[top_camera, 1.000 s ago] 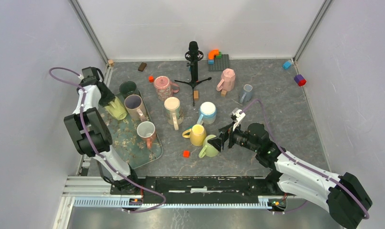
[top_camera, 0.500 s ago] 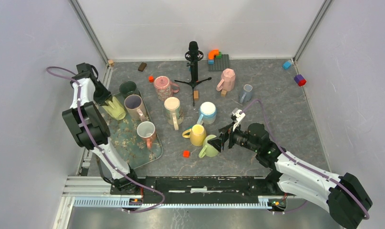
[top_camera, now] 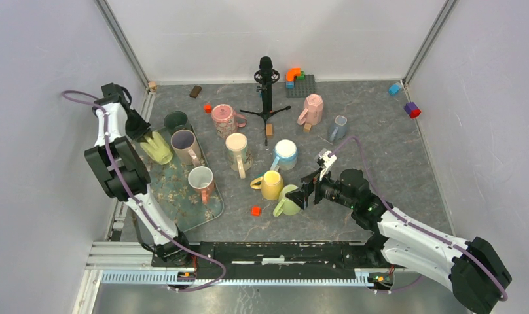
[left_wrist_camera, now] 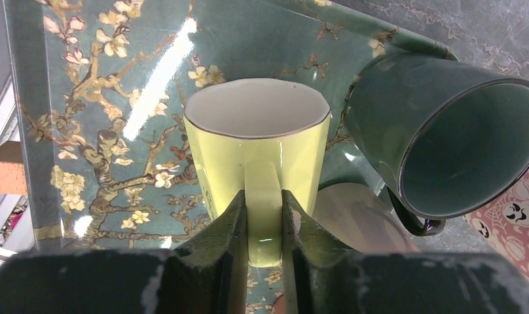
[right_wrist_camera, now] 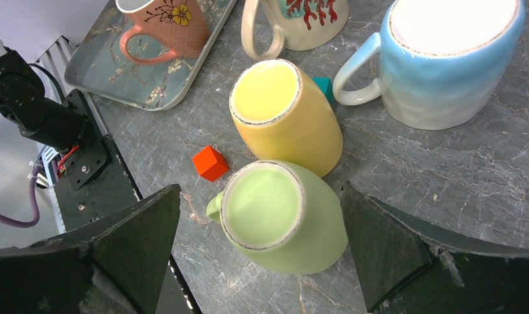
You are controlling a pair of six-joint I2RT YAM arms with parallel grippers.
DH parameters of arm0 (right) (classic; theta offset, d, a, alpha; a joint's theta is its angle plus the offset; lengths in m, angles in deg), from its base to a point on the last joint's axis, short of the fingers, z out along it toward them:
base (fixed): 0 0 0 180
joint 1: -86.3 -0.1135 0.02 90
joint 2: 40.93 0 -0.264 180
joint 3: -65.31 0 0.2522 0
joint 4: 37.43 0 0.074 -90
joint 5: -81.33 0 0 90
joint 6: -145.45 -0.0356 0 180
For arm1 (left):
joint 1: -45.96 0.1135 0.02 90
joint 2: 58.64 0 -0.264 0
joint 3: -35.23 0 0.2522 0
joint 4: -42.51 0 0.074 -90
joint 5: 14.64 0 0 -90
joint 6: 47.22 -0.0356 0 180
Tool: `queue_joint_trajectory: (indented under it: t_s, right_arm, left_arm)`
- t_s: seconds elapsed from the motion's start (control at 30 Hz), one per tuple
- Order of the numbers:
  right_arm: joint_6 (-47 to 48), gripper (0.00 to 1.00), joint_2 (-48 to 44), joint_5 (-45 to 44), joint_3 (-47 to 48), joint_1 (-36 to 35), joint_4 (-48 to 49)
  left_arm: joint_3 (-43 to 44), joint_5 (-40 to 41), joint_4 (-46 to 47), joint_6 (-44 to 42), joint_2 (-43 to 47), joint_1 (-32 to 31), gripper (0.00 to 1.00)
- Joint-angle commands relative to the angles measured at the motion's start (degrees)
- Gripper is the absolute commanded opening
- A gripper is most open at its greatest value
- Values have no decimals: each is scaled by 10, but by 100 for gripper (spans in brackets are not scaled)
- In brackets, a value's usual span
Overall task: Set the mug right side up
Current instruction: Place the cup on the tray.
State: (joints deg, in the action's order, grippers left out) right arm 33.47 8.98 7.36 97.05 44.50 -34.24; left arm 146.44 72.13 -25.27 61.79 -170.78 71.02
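A pale yellow mug (left_wrist_camera: 256, 140) lies tilted on the floral tray (left_wrist_camera: 85, 131), its mouth pointing toward the left wrist camera. My left gripper (left_wrist_camera: 263, 216) is shut on its handle, one finger on each side. From above, this mug (top_camera: 156, 147) is at the tray's far left, with the left gripper (top_camera: 143, 134) behind it. A light green mug (right_wrist_camera: 281, 219) stands upside down on the table. My right gripper (right_wrist_camera: 260, 190) is open, with one finger on either side of that mug and touching neither side. In the top view the green mug (top_camera: 287, 201) sits left of the right gripper (top_camera: 306, 190).
A dark green mug (left_wrist_camera: 445, 144) stands upright right of the yellow one. An upturned yellow mug (right_wrist_camera: 285, 114), a blue mug (right_wrist_camera: 452, 59) and a red cube (right_wrist_camera: 209, 162) crowd the green mug. A microphone stand (top_camera: 266, 91) and more mugs stand further back.
My left gripper has closed on the pale yellow mug's handle, and that arm has shifted a little to the left. The right arm and green mug have not moved.
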Motion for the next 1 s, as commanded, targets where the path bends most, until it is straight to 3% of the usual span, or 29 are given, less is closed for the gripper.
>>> queue_joint_trajectory:
  t_s: [0.0,0.2,0.4,0.57,0.8,0.97]
  right_arm:
    - [13,97,-5,5,23,-2,5]
    - [11,97,-7,6,23,-1,5]
    - [1,97,-11,9,13,-1,16]
    - [-7,97,-19,14,3,-2,25]
    - [-12,97,-43,9,-18,-2,25]
    - [-20,97,-58,7,-33,-2,32]
  left_arm:
    - [28,-27,-7,27,7,5,2]
    - [-86,-21,123,43,113,-3,2]
    - [-329,111,387,24,313,-49,2]
    - [-487,192,553,-12,417,-86,2]
    - [-670,289,795,-91,509,-132,2]
    - [-732,272,902,-123,518,-134,2]
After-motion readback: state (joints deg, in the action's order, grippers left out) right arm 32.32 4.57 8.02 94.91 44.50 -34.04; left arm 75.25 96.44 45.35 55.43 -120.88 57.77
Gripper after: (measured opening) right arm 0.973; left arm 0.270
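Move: The left hand already holds the yellow-green mug by its handle, leaning; its spot on the tray's far-left part is about 4 cm back, 2 cm right and 8 cm below. The dark green mug stands some 10 cm right and 5 cm farther out than the hand, the purple-grey mug roughly 12 cm right and 4 cm back, both centred about 4 cm lower. From the right hand the tray spot is about 52 cm left, 17 cm ahead and 11 cm down. Keeping its handle pinch, the left hand draws back about 7 cm and right, tipping its fingers up some 50 degrees. ##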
